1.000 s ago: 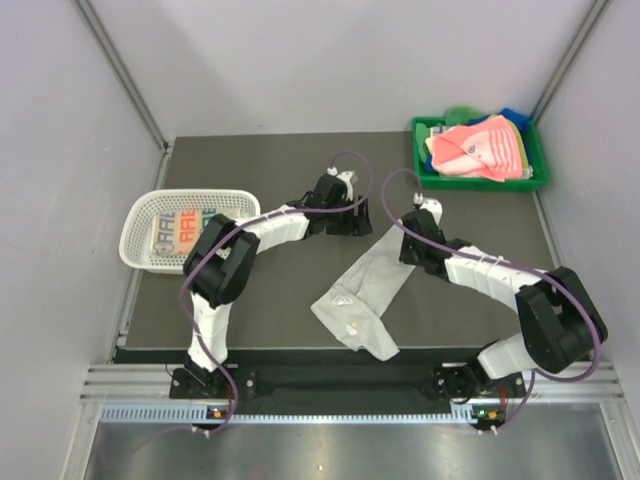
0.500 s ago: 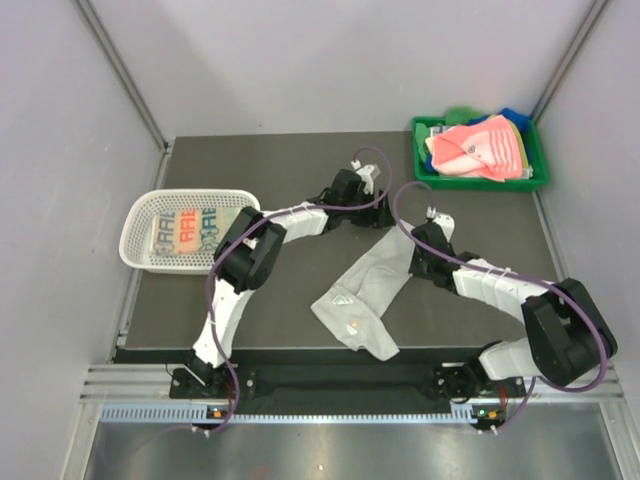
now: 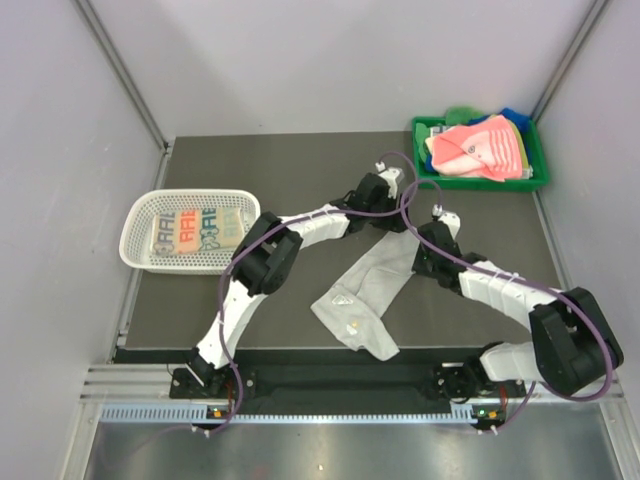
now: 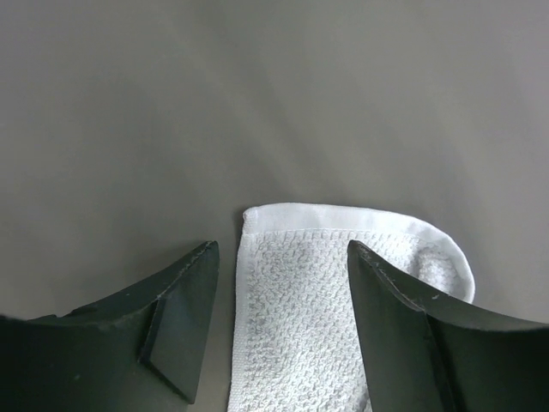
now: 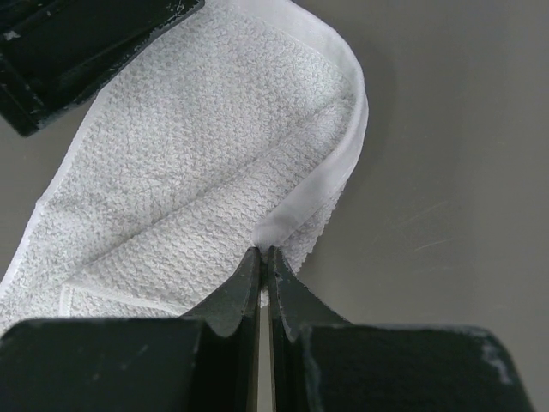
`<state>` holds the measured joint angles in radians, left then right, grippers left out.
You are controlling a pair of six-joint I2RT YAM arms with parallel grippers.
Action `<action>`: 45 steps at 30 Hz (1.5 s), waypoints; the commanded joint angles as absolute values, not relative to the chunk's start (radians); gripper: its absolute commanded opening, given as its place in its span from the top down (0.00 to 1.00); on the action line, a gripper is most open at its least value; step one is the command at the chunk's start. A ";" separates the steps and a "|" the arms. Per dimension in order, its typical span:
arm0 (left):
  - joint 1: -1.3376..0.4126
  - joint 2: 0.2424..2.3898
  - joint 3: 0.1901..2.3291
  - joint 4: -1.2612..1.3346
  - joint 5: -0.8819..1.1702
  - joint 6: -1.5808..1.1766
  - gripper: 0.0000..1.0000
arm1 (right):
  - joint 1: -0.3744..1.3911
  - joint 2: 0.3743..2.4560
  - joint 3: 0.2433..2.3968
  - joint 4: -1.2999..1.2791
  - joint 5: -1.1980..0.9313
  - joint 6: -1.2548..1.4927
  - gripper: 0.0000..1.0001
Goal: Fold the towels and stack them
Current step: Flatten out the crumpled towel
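A grey-white towel (image 3: pixel 360 292) lies crumpled in a diagonal strip across the middle of the dark table. My left gripper (image 3: pixel 392 218) hovers at its far end. In the left wrist view that gripper (image 4: pixel 281 253) is open, its fingers straddling the towel's hemmed end (image 4: pixel 334 283) without pinching it. My right gripper (image 3: pixel 418 258) sits at the towel's right edge. In the right wrist view it (image 5: pixel 264 253) is shut on the folded hem of the towel (image 5: pixel 197 163). A white towel with coloured letters (image 3: pixel 195 228) lies flat in the basket. A pink towel (image 3: pixel 478 148) tops the pile in the tray.
The white perforated basket (image 3: pixel 140 215) stands at the table's left edge. The green tray (image 3: pixel 430 168) sits at the back right corner, with green and blue cloth showing behind the pink one. The left gripper's black fingers (image 5: pixel 77 43) show at the top left of the right wrist view.
My left arm has swung right, from the table's middle back to the towel's far end, and its jaws have narrowed a little. The right gripper has shifted slightly right, still pinching the hem.
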<state>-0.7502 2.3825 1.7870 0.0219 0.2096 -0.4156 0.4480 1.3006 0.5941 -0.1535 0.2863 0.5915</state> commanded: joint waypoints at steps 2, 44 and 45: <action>-0.765 2.456 1.796 -0.153 0.117 -0.374 0.35 | 0.428 1.261 0.589 -0.130 0.284 0.598 1.00; -0.496 1.984 1.208 -0.181 -0.250 -0.603 1.00 | 0.350 1.744 1.040 0.012 0.058 0.471 1.00; -0.489 1.967 1.188 -0.148 -0.211 -0.589 1.00 | 0.348 1.759 1.060 0.002 0.069 0.465 1.00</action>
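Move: The left hand, open, hovers over the crumpled white towel's far corner, which lies about 2 cm ahead, 1 cm to its right and 2 cm below. From this hand, the towel's bunched near end is some 23 cm back and 11 cm left, the green bin 21 cm ahead and 20 cm right, and the white basket 55 cm left, about level. The right hand already pinches the side hem, with that far corner about 11 cm ahead and 2 cm left. The left hand sinks a centimetre or so and shuts its fingers on the towel's far corner, then sweeps low to the left by some 25 cm towards the basket, swinging round about 40 degrees counter-clockwise and ending shut with no towel between the fingertips. The right hand keeps its pinch on the side hem, first lifting and easing right by a centimetre, then dips again and draws the hem forward by about 10 cm and left by some 5 cm, speeding up at the end. ##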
